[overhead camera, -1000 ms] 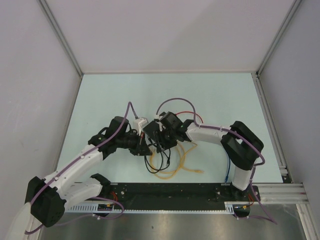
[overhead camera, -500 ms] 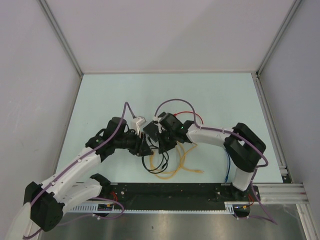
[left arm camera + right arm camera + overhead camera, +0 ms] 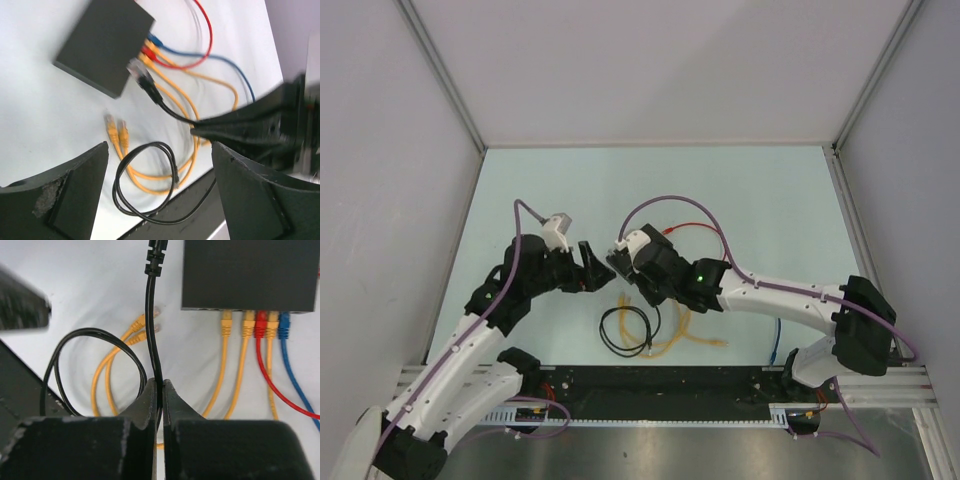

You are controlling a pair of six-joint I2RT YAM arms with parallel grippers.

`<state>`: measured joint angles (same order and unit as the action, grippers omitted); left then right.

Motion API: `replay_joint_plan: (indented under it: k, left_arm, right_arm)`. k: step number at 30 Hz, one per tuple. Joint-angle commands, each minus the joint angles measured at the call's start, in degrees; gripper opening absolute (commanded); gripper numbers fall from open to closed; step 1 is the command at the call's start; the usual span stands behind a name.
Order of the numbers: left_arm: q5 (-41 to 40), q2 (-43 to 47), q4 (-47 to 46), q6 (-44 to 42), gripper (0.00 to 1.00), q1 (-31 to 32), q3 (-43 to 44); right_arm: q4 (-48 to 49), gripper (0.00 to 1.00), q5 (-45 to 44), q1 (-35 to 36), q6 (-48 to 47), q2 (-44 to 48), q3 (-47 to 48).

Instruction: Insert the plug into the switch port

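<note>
The switch (image 3: 250, 275) is a flat matte-black box with yellow, red and blue cables in the ports on its near edge. In the left wrist view the switch (image 3: 105, 45) lies at the upper left. The black plug (image 3: 142, 75) with a clear tip hangs just beside that port edge. My right gripper (image 3: 159, 387) is shut on the black cable (image 3: 152, 330) a little behind the plug. My left gripper (image 3: 160, 170) is open and holds nothing. In the top view the left gripper (image 3: 588, 268) sits just left of the switch (image 3: 618, 262), and the right gripper (image 3: 638, 272) hides part of the switch.
The rest of the black cable lies coiled (image 3: 625, 330) on the table near the front. Two loose yellow plugs (image 3: 152, 320) and yellow loops (image 3: 690, 335) lie beside it. A black rail (image 3: 660, 385) runs along the near edge. Walls enclose the table.
My left gripper has opened and drawn back to the left, away from the cable. My right gripper has shut on the black cable, and the right arm has risen.
</note>
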<state>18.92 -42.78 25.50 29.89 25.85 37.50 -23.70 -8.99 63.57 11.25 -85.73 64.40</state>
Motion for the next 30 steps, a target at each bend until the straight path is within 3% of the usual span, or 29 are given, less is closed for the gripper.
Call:
replay_joint_plan:
  k: [1, 4, 8, 17, 26, 27, 30]
  left_arm:
    - [-10.11, 0.34, 1.31, 6.75, 0.87, -1.15, 4.25]
    - [-11.45, -0.98, 0.17, 10.18, 0.82, -1.24, 3.38]
    - [-6.9, -4.4, -6.5, 14.4, 0.76, -1.24, 1.97]
    - [-4.33, -11.96, -13.36, 16.43, 0.66, -1.24, 3.55]
    - [-3.1, -16.98, -17.14, 17.4, 0.31, -1.24, 4.78]
    - [-2.66, -17.15, -17.93, 17.4, 0.21, -1.24, 4.69]
    - [0.24, -17.42, -19.86, 16.96, 0.03, -1.24, 4.08]
  right_arm:
    - [0.76, 0.0, -13.22, 2.69, -1.05, 0.65, 0.73]
    - [1.81, 0.0, -15.43, 4.01, -0.43, 0.74, 0.46]
    - [2.52, 0.0, -16.41, 5.25, -1.05, 0.13, 0.2]
    - [3.05, 0.0, -18.25, 7.18, -0.87, -0.31, 0.11]
    - [3.4, 0.0, -19.92, 8.15, -1.05, -0.84, 0.02]
    - [3.66, 0.0, -19.31, 8.15, -1.05, -0.84, -0.06]
    - [4.89, 0.0, -17.3, 7.71, -0.52, -0.31, -0.59]
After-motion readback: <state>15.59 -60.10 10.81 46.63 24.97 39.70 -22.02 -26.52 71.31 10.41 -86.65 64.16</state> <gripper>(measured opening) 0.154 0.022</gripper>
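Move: Ahead of the open left fingers by about 7 cm, some 3 cm to their right and 3 cm lower, is the black cable's plug, sticking out from the right hand's grip; from that hand it is about 6 cm ahead and 6 cm left, roughly level. From the left hand, the switch lies some 11 cm ahead, 9 cm right and 15 cm below, and the loose yellow plugs about 1 cm ahead, 5 cm right and 16 cm below. Reaching about 6 cm forward to the black plug the right hand holds out, the left hand first drifts slightly left and up, then swings right and sinks a little, turning roughly 15 degrees. The left fingers close from wide open and pinch the plug's boot. The right hand keeps its shut grip on the cable, nearly in place, tipping up about 10 degrees. ##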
